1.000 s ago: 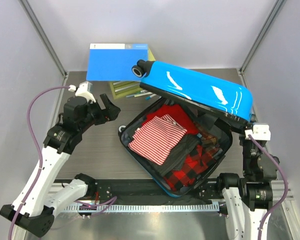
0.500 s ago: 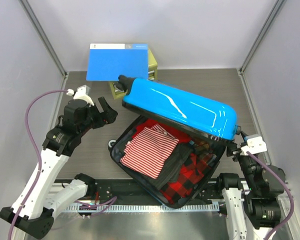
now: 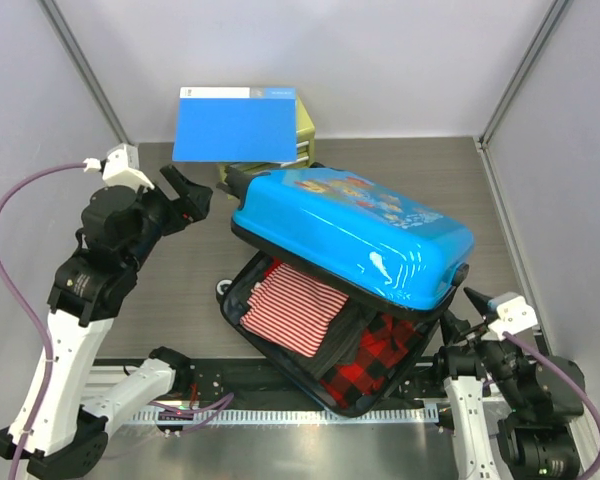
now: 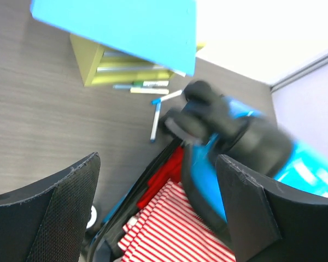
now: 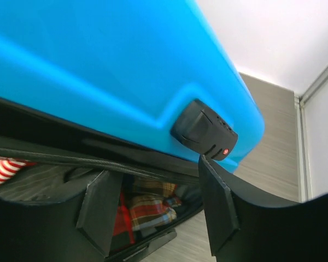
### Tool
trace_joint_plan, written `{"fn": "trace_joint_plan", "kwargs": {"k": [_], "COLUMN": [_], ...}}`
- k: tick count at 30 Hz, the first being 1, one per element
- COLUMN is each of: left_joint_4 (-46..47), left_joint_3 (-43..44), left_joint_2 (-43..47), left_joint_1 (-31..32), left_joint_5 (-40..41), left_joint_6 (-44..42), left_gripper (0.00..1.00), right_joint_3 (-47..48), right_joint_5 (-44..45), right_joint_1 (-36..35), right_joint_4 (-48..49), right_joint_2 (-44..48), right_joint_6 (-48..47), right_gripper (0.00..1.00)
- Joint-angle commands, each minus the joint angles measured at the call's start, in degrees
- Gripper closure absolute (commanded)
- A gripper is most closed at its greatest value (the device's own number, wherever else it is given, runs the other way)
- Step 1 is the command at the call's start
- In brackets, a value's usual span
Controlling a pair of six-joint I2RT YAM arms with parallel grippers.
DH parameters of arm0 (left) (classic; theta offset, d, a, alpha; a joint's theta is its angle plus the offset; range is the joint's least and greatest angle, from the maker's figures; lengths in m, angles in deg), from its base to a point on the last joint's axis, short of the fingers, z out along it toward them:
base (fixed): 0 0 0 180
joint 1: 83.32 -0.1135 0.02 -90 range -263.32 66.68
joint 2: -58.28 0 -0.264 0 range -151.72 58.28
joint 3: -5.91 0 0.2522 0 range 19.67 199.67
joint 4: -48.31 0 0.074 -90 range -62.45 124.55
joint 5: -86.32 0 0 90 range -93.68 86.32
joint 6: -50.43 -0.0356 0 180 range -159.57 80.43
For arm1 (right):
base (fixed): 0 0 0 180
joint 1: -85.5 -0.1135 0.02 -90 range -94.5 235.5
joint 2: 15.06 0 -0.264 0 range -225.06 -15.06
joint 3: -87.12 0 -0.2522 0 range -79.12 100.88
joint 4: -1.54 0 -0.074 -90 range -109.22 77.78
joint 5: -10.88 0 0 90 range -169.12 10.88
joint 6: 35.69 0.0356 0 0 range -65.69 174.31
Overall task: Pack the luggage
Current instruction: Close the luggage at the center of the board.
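The luggage (image 3: 352,232) lies in the middle of the table, its bright-blue printed lid tilted low over the lower shell and still ajar at the near side. Inside show a red-and-white striped shirt (image 3: 298,305) and red plaid cloth (image 3: 382,345). My left gripper (image 3: 191,190) hovers open left of the lid's wheel end, holding nothing; its wrist view shows the wheels (image 4: 208,106) and striped shirt (image 4: 169,229) between its fingers (image 4: 54,213). My right gripper (image 3: 461,310) stands open just off the lid's near right corner, by the black lock (image 5: 205,131), with plaid cloth (image 5: 147,204) beyond it.
A flat blue folder (image 3: 235,123) leans over a yellow-green drawer box (image 3: 302,135) at the back. Pens (image 4: 147,87) lie on the table beside the box, close to the luggage's wheel end. Frame posts and white walls close in both sides.
The lid has swung down from steeply raised to low over the clothes. My right gripper has opened, let go of it and pulled back to the near side. My left arm drew back to the left.
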State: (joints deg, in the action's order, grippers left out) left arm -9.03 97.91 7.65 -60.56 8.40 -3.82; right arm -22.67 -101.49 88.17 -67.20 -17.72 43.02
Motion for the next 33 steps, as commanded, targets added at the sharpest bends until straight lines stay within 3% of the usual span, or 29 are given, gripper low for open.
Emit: {"fn": "trace_joint_plan", "kwargs": {"k": [1,8,15,20,27,30,33], "left_joint_4": [0.2,1.3,-0.9,-2.3,-4.8,-4.9,-4.9], "left_joint_3": [3.1,0.9,1.4,1.0,-6.2,-10.8,-14.9], "left_joint_2": [-1.4,-0.6,0.3,1.5,1.6,1.1,1.1], "left_joint_1": [0.2,0.1,0.2,0.2,0.1,0.1,0.1], "left_joint_5": [2.3,5.1,10.2,13.4,9.2,5.3,6.5], "left_joint_6": [-0.2,0.4,-1.0,-1.9,3.0,5.9,8.5], "left_gripper": [0.13,0.13,0.10,0.09,0.13,0.14,0.11], "right_joint_3": [7.0,12.6,23.8,31.5,24.7,21.7,21.0], "right_joint_5": [-2.0,-1.5,1.0,6.4,11.8,15.5,22.0], "right_joint_1": [0.3,3.0,3.6,3.5,3.5,3.4,3.4], "right_joint_4": [3.5,2.4,-5.5,-11.2,-6.0,-3.6,-3.6], "right_joint_2": [-0.8,-0.7,-1.7,-4.3,-12.9,-18.1,-23.0], "right_joint_6": [6.6,14.8,21.4,20.3,21.7,25.8,30.1], "right_gripper": [0.36,0.25,0.22,0.17,0.15,0.16,0.16]}}
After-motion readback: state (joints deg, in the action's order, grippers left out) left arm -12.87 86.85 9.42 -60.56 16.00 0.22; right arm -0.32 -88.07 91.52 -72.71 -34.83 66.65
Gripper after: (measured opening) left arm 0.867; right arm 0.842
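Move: The half-closed suitcase lid has its middle about 14 cm ahead and 22 cm to the left of the right hand, a little above it. The plaid shirt in the open shell lies some 14 cm left, 3 cm back and well below that hand, the striped shirt about 34 cm left and 8 cm ahead, as low. From the left hand the lid's middle is roughly 36 cm right, 10 cm back and 8 cm down. Opening wider, the right hand backs 13 cm from the lid, rising, then swings forward again; left sinks 8 cm. ##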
